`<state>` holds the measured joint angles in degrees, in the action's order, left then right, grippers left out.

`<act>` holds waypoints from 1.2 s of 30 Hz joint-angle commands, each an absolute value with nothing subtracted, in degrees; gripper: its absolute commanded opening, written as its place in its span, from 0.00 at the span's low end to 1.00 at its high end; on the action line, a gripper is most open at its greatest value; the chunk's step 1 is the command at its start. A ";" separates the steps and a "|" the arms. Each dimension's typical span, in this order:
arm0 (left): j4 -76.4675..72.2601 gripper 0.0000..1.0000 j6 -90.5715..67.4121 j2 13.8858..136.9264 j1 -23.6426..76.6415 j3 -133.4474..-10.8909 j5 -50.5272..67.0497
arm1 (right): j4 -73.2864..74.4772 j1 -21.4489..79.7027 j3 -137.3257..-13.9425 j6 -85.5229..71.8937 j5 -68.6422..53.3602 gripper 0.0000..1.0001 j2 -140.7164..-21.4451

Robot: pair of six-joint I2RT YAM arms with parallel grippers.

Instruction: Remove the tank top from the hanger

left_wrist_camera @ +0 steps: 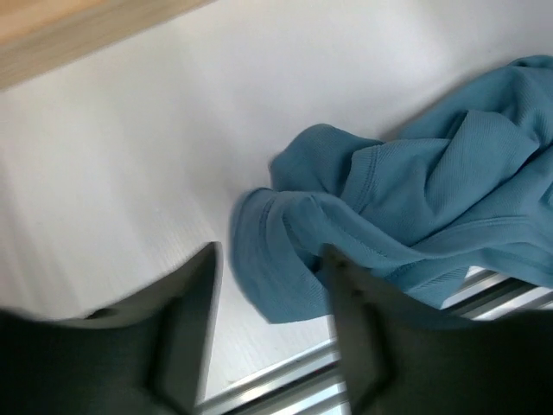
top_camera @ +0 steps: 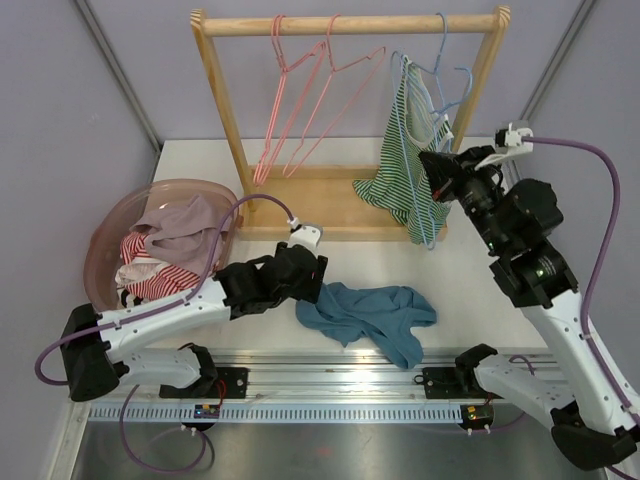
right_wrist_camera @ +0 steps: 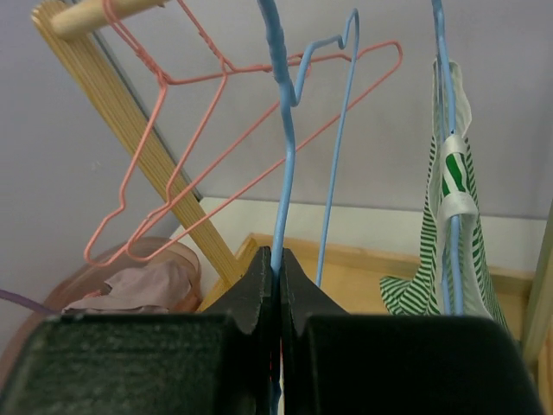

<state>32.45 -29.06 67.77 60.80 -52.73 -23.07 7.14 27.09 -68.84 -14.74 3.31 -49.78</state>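
A green-and-white striped tank top (top_camera: 405, 165) hangs by a strap from a blue hanger (top_camera: 440, 85) on the wooden rack (top_camera: 350, 24). My right gripper (top_camera: 437, 165) is shut on a blue hanger wire (right_wrist_camera: 281, 173); in the right wrist view the jaws (right_wrist_camera: 278, 255) pinch that wire, with the striped top (right_wrist_camera: 445, 259) off to the right on another blue wire. A teal tank top (top_camera: 370, 315) lies crumpled on the table. My left gripper (top_camera: 315, 275) hovers at its left edge, open (left_wrist_camera: 272, 259), with the teal cloth (left_wrist_camera: 415, 199) lying below and between the fingers, not held.
Two pink wire hangers (top_camera: 300, 110) hang bare on the rack's left half. A pink translucent basin (top_camera: 110, 230) holding several garments stands at the left of the table. The rack's wooden base (top_camera: 320, 200) lies behind the teal cloth. A metal rail (top_camera: 340, 375) runs along the near edge.
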 commanded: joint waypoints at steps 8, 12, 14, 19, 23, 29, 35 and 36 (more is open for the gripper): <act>41.65 0.99 -30.15 61.88 60.82 -60.37 -27.25 | 23.82 32.24 -95.26 -7.67 17.56 0.00 -68.36; 49.19 0.99 -30.06 59.60 60.82 -63.71 -27.60 | 25.13 37.00 -103.78 -3.52 23.72 0.00 -76.71; 51.32 0.99 -30.23 58.19 60.82 -65.21 -28.65 | 26.80 38.23 -108.97 -3.60 24.52 0.00 -81.81; 56.42 0.99 -30.15 52.74 60.91 -67.23 -31.11 | 26.28 40.51 -115.82 -3.96 25.05 0.00 -90.86; 58.09 0.99 -29.53 50.28 60.91 -67.06 -32.78 | 27.24 41.75 -121.28 -4.48 24.44 0.00 -96.67; 56.87 0.99 -28.83 49.83 60.91 -64.25 -32.08 | 32.60 41.75 -132.53 -4.74 23.12 0.00 -105.37; 54.06 0.99 -27.86 51.85 60.91 -61.53 -31.38 | 29.19 41.75 -128.33 -5.98 21.97 0.00 -102.84; 53.79 0.99 -27.69 51.94 60.91 -61.26 -31.46 | 27.27 41.75 -125.97 -5.98 21.80 0.00 -101.18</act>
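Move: The rail spot for the right hand's blue hanger lies about 18 cm ahead, 15 left and 6 above. The nearer pink hanger hangs just beyond it, 17 cm left and 16 ahead, the other pinks some 25 left and 17 ahead; the green striped top is 16 ahead, 2 right, 12 below. From the empty left hand the blue tank top lies roughly 5 cm back, 11 right, 7 below. Right carries the blue hanger about 15 cm forward and left to the rail; left opens wide, rising leftward. ##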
